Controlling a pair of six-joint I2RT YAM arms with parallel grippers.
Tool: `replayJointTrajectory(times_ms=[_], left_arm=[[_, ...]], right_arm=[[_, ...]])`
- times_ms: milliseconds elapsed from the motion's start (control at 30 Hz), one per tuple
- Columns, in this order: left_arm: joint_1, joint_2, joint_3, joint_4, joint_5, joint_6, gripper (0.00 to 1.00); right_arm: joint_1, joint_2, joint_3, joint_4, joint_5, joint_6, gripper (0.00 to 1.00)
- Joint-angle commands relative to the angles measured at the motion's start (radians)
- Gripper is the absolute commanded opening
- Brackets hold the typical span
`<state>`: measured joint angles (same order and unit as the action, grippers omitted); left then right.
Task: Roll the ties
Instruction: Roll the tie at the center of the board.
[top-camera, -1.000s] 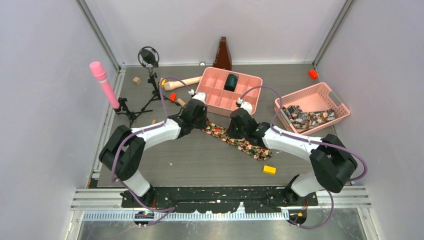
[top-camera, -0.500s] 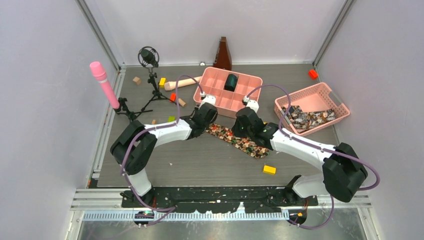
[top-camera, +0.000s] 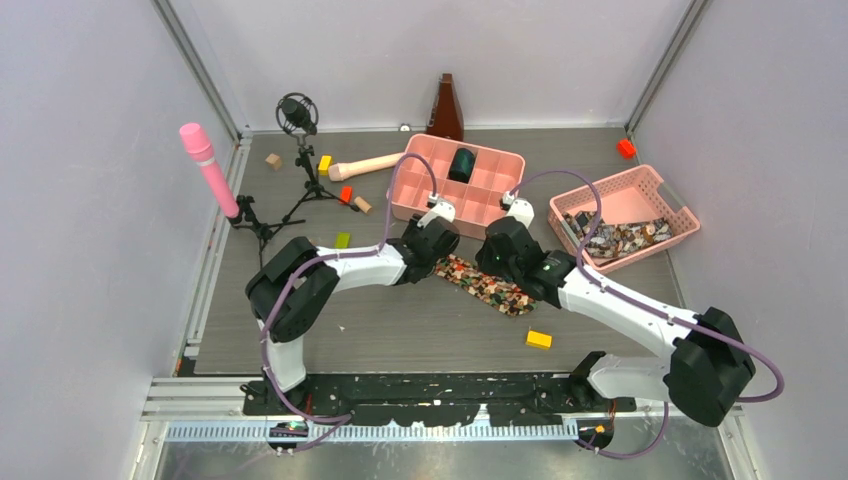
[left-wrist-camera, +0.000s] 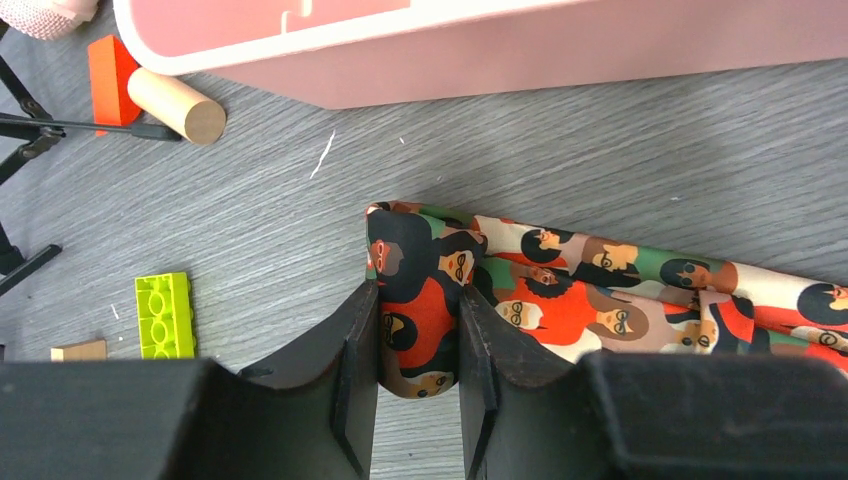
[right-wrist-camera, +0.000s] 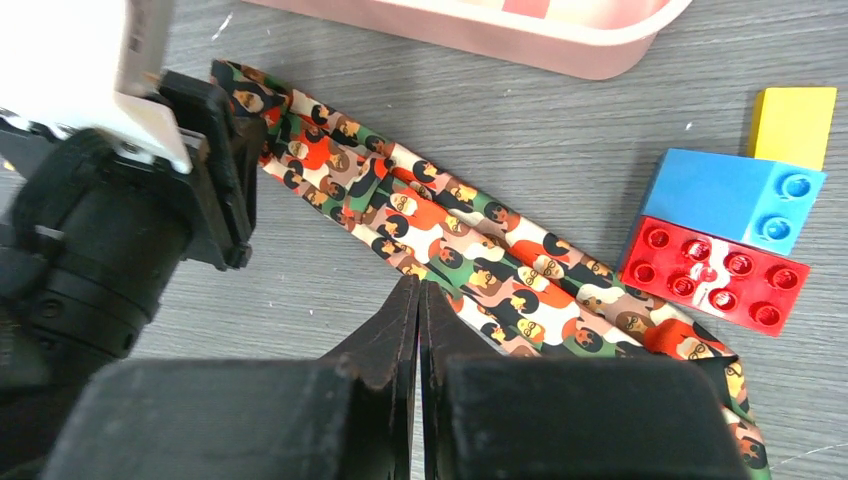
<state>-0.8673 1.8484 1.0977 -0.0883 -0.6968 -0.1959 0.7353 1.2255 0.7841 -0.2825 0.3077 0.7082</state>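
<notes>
One of the ties (top-camera: 492, 285) lies slanted on the grey table, dark with a busy red, orange, white and green print. Its left end is folded into a small roll (left-wrist-camera: 425, 300), and my left gripper (left-wrist-camera: 418, 290) is shut on that roll, a finger on each side. In the top view the left gripper (top-camera: 441, 256) sits at the tie's left end. My right gripper (right-wrist-camera: 418, 287) is shut with nothing between its fingers, its tips at the near edge of the flat tie (right-wrist-camera: 480, 240). More ties (top-camera: 612, 238) are piled in the pink basket (top-camera: 655, 182).
A pink compartment tray (top-camera: 428, 190) with a dark roll (top-camera: 461, 163) stands just beyond the tie. Red (right-wrist-camera: 712, 272), blue (right-wrist-camera: 735, 195) and yellow (right-wrist-camera: 795, 120) blocks lie by the tie's right part. A green block (left-wrist-camera: 165, 315), a wooden pin (top-camera: 365, 166) and a microphone stand (top-camera: 300, 130) are to the left.
Both arms have shifted to the right along the tie. The left gripper still holds the tie's left end.
</notes>
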Motion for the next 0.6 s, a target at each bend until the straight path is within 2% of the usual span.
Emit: replayJointTrajectory(times_ms=[0, 100, 233, 367, 567], left_arm=[[-0.026, 0.023, 0.031, -0.008, -0.036, 0.020, 0.18], [-0.038, 0.023, 0.030, -0.006, -0.021, 0.021, 0.33], [-0.048, 0.023, 0.028, -0.004, -0.003, 0.018, 0.47], [-0.056, 0.018, 0.029, -0.004, 0.019, 0.015, 0.54], [-0.065, 0.002, 0.028, -0.010, 0.078, 0.015, 0.57]], right_arm=[[-0.007, -0.071, -0.005, -0.014, 0.054, -0.010, 0.08], [-0.010, -0.093, -0.010, -0.023, 0.068, -0.009, 0.09], [-0.013, -0.102, -0.017, -0.029, 0.070, -0.005, 0.09], [-0.014, -0.100, -0.023, -0.030, 0.066, 0.000, 0.09], [-0.016, -0.101, -0.024, -0.030, 0.070, 0.000, 0.09]])
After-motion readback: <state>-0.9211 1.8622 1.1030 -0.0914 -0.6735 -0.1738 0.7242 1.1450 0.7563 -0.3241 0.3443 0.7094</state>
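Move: The rolled end of the tie is already pinched between the left fingers, about 1 cm below the hand point. Its flat strip runs on from there, with its middle about 9 cm to the right and 5 cm back. The pink divided box is centred some 11 cm ahead and 5 cm right of the hand, the green block about 15 cm left and 1 cm ahead. From the right hand the roll lies roughly 8 cm ahead, 10 cm left and 7 cm below. The left hand eases its fingers open to nearly twice their gap, freeing the roll from the pinch, while sliding about 2 cm right and 1.5 cm back along the line of the tie towards the flat strip, the left finger staying against the roll's outer side and the right finger coming off it. The right hand, its fingers nearly shut and touching nothing, draws about 2 cm to its right, away from the roll, ending slightly higher than it began. ##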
